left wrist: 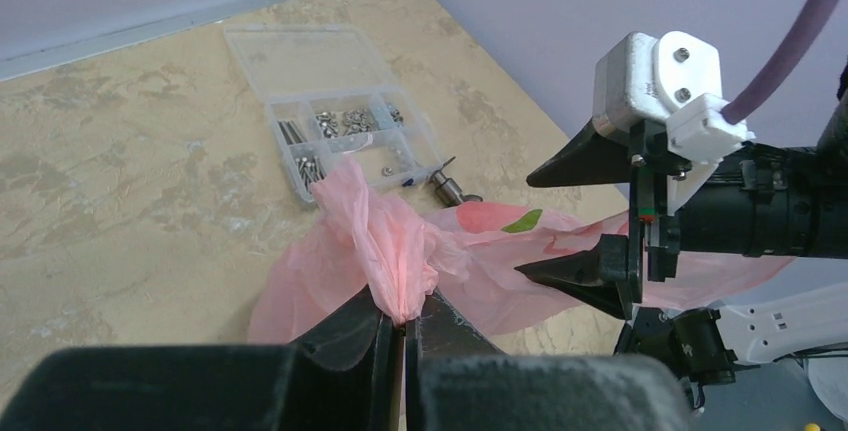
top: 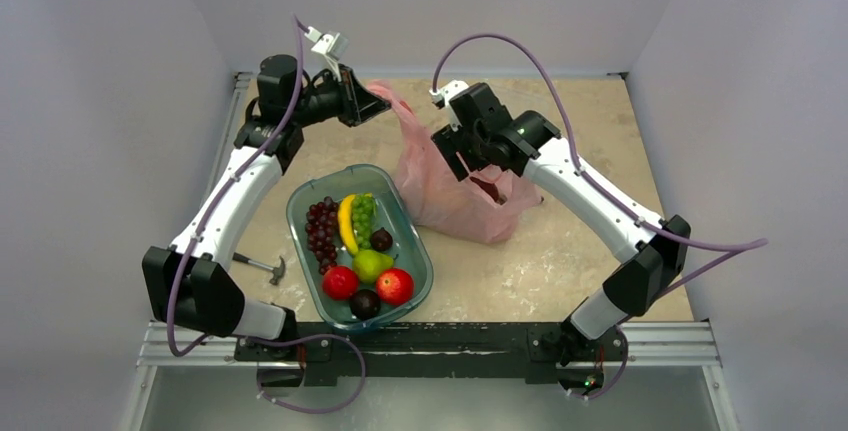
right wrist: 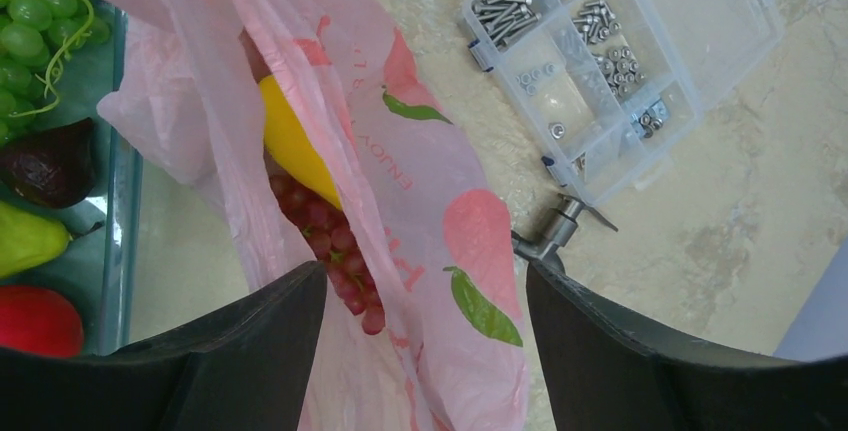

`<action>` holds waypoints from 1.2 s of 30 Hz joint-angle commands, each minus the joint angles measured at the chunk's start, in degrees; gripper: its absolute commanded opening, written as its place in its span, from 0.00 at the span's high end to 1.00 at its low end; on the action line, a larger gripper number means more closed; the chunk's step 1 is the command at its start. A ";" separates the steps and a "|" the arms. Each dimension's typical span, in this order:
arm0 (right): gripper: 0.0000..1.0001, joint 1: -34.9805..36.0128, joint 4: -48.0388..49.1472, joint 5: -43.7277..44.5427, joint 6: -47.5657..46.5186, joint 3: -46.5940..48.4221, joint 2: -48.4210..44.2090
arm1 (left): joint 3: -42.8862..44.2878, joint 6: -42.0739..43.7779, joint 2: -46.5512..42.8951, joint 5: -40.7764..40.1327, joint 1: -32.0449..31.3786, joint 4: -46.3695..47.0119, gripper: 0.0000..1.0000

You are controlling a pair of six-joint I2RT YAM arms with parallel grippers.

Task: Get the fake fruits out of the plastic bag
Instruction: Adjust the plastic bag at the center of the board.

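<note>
The pink plastic bag (top: 440, 186) rests on the table with its top pulled up, right of the tray. My left gripper (top: 368, 101) is shut on its bunched top; in the left wrist view the plastic bag (left wrist: 395, 251) is pinched between the closed jaws of that left gripper (left wrist: 403, 323). My right gripper (top: 476, 166) is at the bag's mouth. In the right wrist view the right gripper (right wrist: 425, 271) stands open, its fingers on either side of the plastic bag (right wrist: 470, 221). Inside lie fake fruits: a yellow one (right wrist: 290, 141) and a red grape cluster (right wrist: 335, 236).
A teal tray (top: 415, 241) near the front holds grapes, a banana, a pear, apples and plums. A clear parts box (right wrist: 620, 61) with screws and a small metal piece (right wrist: 555, 231) lie behind the bag. A hammer (top: 265, 267) lies left of the tray.
</note>
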 commanded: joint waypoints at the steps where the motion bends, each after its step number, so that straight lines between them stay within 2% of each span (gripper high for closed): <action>1: 0.30 -0.64 3.39 -1.35 0.20 -0.76 -1.46 | 0.79 0.85 -3.45 0.96 -0.06 2.02 1.00; 4: 0.37 -0.71 4.14 -0.89 0.16 -2.18 -0.75 | 0.79 0.70 -3.82 1.22 -0.04 2.09 1.00; 6: 0.45 -0.70 5.68 -1.78 0.19 -3.52 -0.60 | 0.71 0.57 -4.01 1.24 -0.06 2.11 1.00; 7: 0.53 -0.75 6.45 -2.19 0.43 -3.87 -0.54 | 0.70 0.51 -4.17 1.16 -0.06 2.11 1.00; 11: 1.00 -0.65 10.32 -1.76 3.99 -5.76 -1.73 | 0.98 -0.97 -3.83 0.22 -0.06 1.91 1.00; 12: 1.00 -0.71 12.13 -0.72 5.42 -6.94 -2.77 | 1.15 -1.28 -3.70 -0.48 -0.03 1.48 0.92; 15: 1.00 -0.67 18.07 4.23 8.81 -11.64 -7.74 | 0.98 -1.89 -3.96 -2.16 -0.06 0.32 0.56; 17: 1.00 -0.73 21.70 8.71 12.71 -15.33 -12.12 | 0.79 -2.40 -4.17 -3.04 -0.34 -0.15 0.37; 20: 1.00 -0.78 26.48 11.36 18.38 -19.64 -18.52 | 0.99 -2.51 -4.64 -4.64 -1.75 -1.56 0.20; 22: 1.00 -0.79 27.82 12.28 21.50 -21.34 -21.95 | 1.79 -2.02 -4.76 -7.04 -3.85 -4.13 0.15; 23: 1.00 -0.75 28.49 12.84 22.70 -22.05 -23.03 | 2.28 -2.12 -4.87 -9.18 -5.09 -6.15 0.17; 26: 1.00 -0.74 30.74 15.79 24.64 -23.90 -26.07 | 2.77 -7.21 -4.77 -17.48 -8.91 -11.16 0.40; 27: 1.00 -0.75 31.74 16.86 24.76 -24.33 -26.86 | 1.86 -9.63 -4.82 -18.77 -9.99 -11.04 0.41; 29: 1.00 -0.81 32.50 17.49 24.27 -24.22 -27.59 | -0.77 -12.95 -4.96 -17.68 -11.73 -7.25 0.36; 32: 1.00 -0.75 33.67 17.88 21.37 -23.91 -28.08 | -2.24 -11.59 -5.14 -16.06 -13.39 -3.96 0.17; 36: 1.00 -0.79 36.82 18.04 17.14 -23.58 -27.57 | -1.44 -6.23 -5.07 -8.98 -13.42 -0.07 0.08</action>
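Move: The open rim of the plastic bag runs right between the right hand's parted fingers, about 2 cm below their midpoint. From that hand the fruit inside lies some 3 cm ahead, 2 cm left and 18 cm down; the bin is about 21 cm left and 4 cm back, the screw box 24 cm ahead and 10 cm right, both far below. The left hand, already pinching a bag corner, has the bag's body roughly 15 cm right, 4 cm back and 26 cm down. The right hand dips about 2 cm, pinches the bag's rim, then draws it up some 12 cm and 6 cm to the right, the wrist rolling and swinging clockwise until the fingers point more forward. The left keeps its corner, lifting slightly, until that grip is made, then opens, lets go and moves 5 cm right, almost as far back and a little down, towards the bag's slack side. ##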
